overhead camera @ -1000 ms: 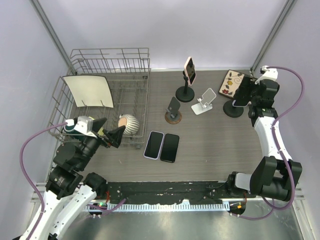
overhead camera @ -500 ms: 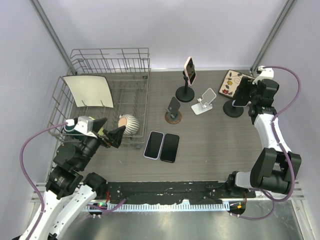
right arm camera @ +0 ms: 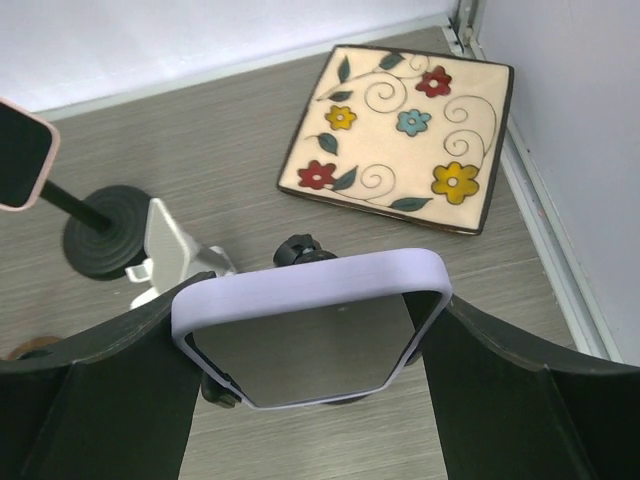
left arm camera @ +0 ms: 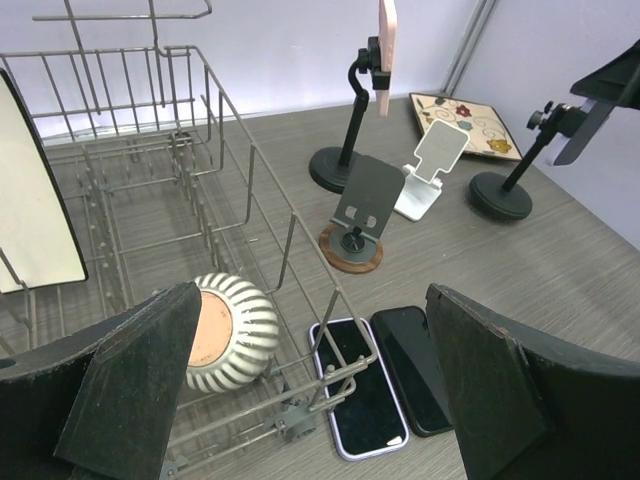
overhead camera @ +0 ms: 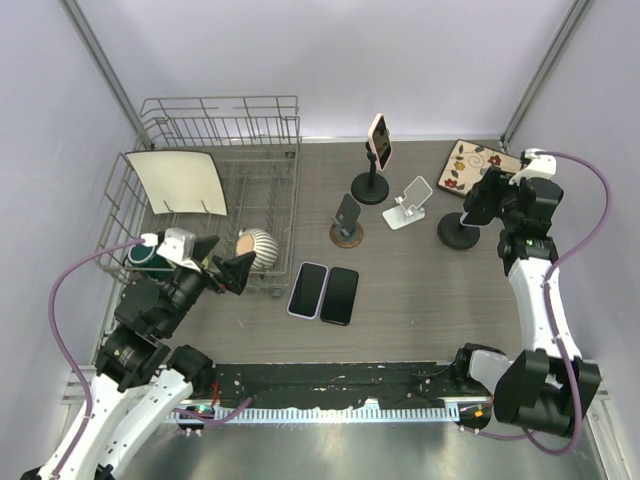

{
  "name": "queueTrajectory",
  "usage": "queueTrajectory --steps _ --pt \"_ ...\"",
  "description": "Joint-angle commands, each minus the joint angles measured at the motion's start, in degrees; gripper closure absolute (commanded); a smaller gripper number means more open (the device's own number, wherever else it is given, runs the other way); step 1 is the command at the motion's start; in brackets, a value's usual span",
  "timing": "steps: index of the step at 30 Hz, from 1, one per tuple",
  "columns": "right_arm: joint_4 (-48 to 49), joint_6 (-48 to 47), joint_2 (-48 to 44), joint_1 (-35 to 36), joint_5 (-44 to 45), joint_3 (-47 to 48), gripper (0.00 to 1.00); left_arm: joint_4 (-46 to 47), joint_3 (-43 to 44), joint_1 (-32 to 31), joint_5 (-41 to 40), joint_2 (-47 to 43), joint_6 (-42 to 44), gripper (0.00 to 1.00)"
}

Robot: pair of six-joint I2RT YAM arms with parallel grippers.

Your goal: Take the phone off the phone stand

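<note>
A phone (right arm camera: 310,330) in a lavender case sits at the top of a black phone stand (overhead camera: 458,232) at the right of the table. My right gripper (right arm camera: 312,345) is shut on the phone, one finger pressed on each long side. The stand's knob (right arm camera: 298,247) shows just behind the phone, and a clamp piece still touches its lower left corner. In the top view the right gripper (overhead camera: 483,200) hangs over the stand's round base. My left gripper (overhead camera: 228,272) is open and holds nothing, hovering by the dish rack's near corner.
A pink phone (overhead camera: 379,140) stands on another black stand. Near it are a white stand (overhead camera: 408,203) and a small wood-based stand (overhead camera: 347,220). Two phones (overhead camera: 324,292) lie flat mid-table. A flowered tile (overhead camera: 470,163) lies back right. The dish rack (overhead camera: 275,170) holds a plate and a striped bowl (overhead camera: 257,246).
The right gripper's fingers have closed in onto the lavender phone. The stand's base has shifted a little toward the near left. The left arm barely moved.
</note>
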Motion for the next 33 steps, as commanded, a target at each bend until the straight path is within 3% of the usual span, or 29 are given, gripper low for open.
queueTrajectory --steps 1,7,8,12,15,19,22,26,33 --pt "8.8 5.0 -10.0 2.3 -2.0 1.5 0.85 2.5 -0.3 -0.2 1.0 2.0 0.4 0.00" --pt "4.4 6.9 -19.3 8.1 -2.5 -2.8 0.93 2.9 0.4 -0.2 7.8 8.9 -0.6 0.00" --pt "4.2 7.1 -21.3 9.0 -4.0 -4.7 0.93 3.3 0.7 -0.2 13.0 10.5 -0.6 0.00" --pt "2.9 8.4 -24.7 13.1 -7.5 -7.6 0.94 2.9 6.1 -1.2 21.7 20.5 -1.8 0.00" --pt "2.9 7.8 -26.7 16.1 -9.2 -9.7 0.94 0.7 11.0 -5.9 17.5 26.5 0.7 0.00" --pt "6.3 8.3 -27.5 18.3 -11.0 -13.6 0.94 -0.3 16.2 -20.6 6.9 34.2 8.3 0.00" --pt "8.5 9.6 -26.1 20.1 -14.2 -14.6 0.94 -2.6 22.1 -27.5 2.3 42.8 13.1 0.00" --pt "9.6 9.6 -25.7 22.6 -15.2 -15.2 0.95 0.2 27.9 -29.1 2.4 51.0 17.8 0.00" --pt "8.5 8.6 -23.0 25.0 -18.5 -13.6 0.95 9.8 27.5 -29.1 3.5 56.6 24.4 0.00"
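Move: The right hand already grips the phone on its tall stand, whose round base is about 6 cm ahead and 18 below; the open spot for it lies some 21 cm left and 5 back, with the black phone roughly 31 left, 12 back, and the white stand 14 left, 11 ahead. From the left hand, the base is about 55 cm right, 24 ahead; the black phone is 23 right, 8 ahead, 24 below. Keeping its grip on the phone with the stand still attached, the right hand swings left about 19 cm and back about 10 towards the open table beside the black phone, rising a few centimetres at first and coming down again, while it turns some 35 degrees counter-clockwise. The left hand, fingers wide open and empty, sweeps right about 23 cm and sinks some 7 over the laid-out phones to meet the stand, turning clockwise and rolling its left side up, and ends short of touching it. ##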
